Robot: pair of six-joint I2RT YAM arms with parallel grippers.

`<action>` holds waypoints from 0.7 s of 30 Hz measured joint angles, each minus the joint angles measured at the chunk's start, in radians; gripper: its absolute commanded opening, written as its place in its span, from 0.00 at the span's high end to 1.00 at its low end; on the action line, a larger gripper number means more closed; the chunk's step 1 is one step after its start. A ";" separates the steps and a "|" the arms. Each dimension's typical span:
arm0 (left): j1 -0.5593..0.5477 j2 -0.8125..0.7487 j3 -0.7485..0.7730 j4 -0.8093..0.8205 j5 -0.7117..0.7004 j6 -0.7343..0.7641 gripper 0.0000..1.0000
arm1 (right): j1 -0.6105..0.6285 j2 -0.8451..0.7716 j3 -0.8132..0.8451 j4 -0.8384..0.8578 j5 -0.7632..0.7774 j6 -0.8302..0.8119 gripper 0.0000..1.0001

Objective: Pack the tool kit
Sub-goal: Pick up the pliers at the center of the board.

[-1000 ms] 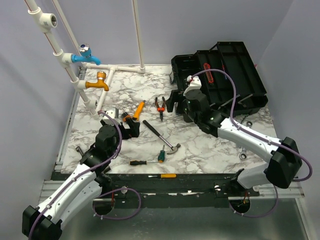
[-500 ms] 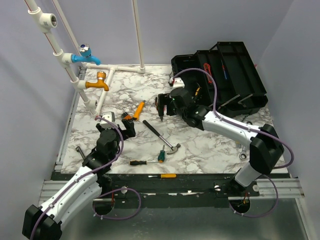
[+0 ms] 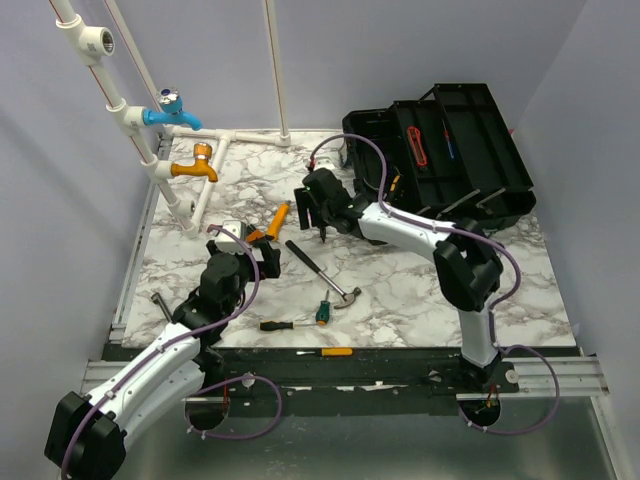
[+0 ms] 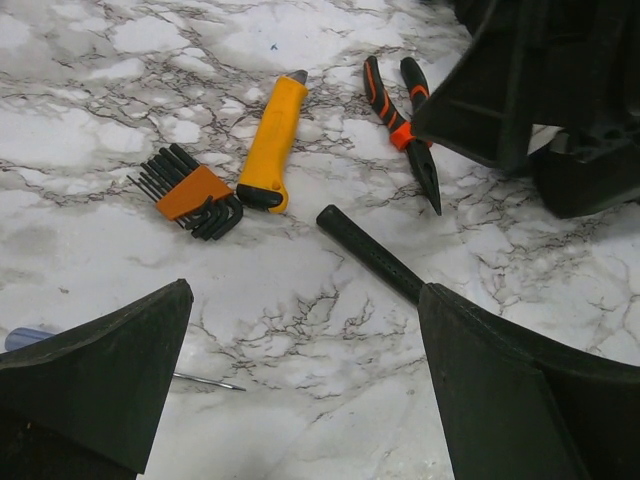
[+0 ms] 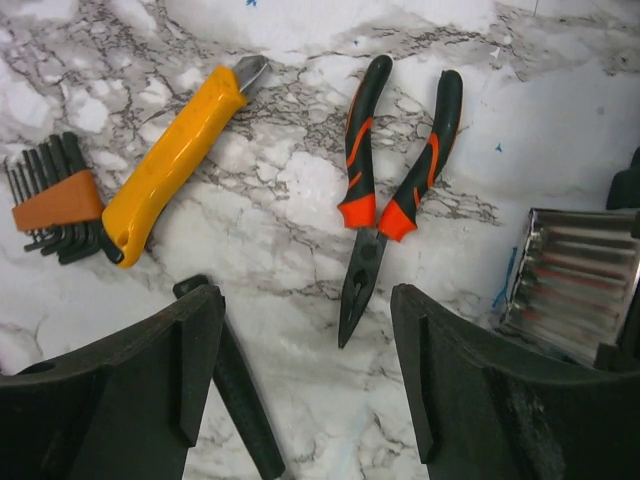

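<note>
The black toolbox (image 3: 450, 150) stands open at the back right with a few tools inside. My right gripper (image 3: 313, 215) (image 5: 305, 310) hovers open just above the red-black pliers (image 5: 400, 200) (image 4: 405, 130), whose tip points into the gap between the fingers. To the left lie a yellow knife (image 3: 278, 218) (image 5: 175, 165) and an orange hex key set (image 4: 190, 190) (image 5: 55, 205). The hammer (image 3: 325, 275) lies mid-table, with its handle (image 4: 375, 255) reaching towards my left gripper (image 3: 262, 255) (image 4: 305, 300), which is wide open and empty.
Two screwdrivers (image 3: 323, 310) (image 3: 280, 324) lie near the front and a yellow one (image 3: 335, 351) on the front rail. A blue-handled screwdriver (image 4: 25, 338) lies by my left finger. A ribbed silver piece (image 5: 575, 280) sits right of the pliers. White pipes with taps (image 3: 175, 115) stand back left.
My right arm has swung left from the toolbox to above the pliers, and its jaws have narrowed slightly. My left gripper has come down slightly, still wide open.
</note>
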 measured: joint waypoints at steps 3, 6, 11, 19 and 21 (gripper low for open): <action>0.000 0.013 0.004 0.002 0.008 0.000 0.02 | 0.000 0.078 0.084 -0.029 0.026 -0.006 0.35; 0.001 0.026 0.013 0.003 0.012 0.000 0.02 | 0.000 0.144 0.150 -0.057 0.048 -0.021 0.39; 0.001 0.026 0.013 0.003 0.017 0.000 0.02 | -0.014 0.251 0.272 -0.102 0.058 -0.032 0.41; 0.002 0.023 0.013 0.005 0.021 0.000 0.02 | -0.060 0.342 0.349 -0.125 0.048 -0.035 0.45; 0.002 0.023 0.013 0.005 0.022 0.000 0.02 | -0.067 0.352 0.351 -0.123 0.048 -0.033 0.50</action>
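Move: The pliers lie straight ahead of the open right gripper, about 9 cm farther out and some 10 cm lower. The yellow knife lies about 10 cm to their left, at nearly the same reach; the hex key set is roughly 14 cm left of them and 6 cm nearer the base. The hammer's middle is about 15 cm back from the pliers, in line with them. From the left gripper the pliers are some 18 cm ahead and 10 cm right. Bring the right gripper forward and down at an even slant, about 7 cm each way, towards the joint and handles of the pliers. Narrow the jaws on the way from about three-quarters to just over half open, without shutting them, and roll the hand slightly, its left side dipping under 10 degrees. Keep the fingers still open at the end. ##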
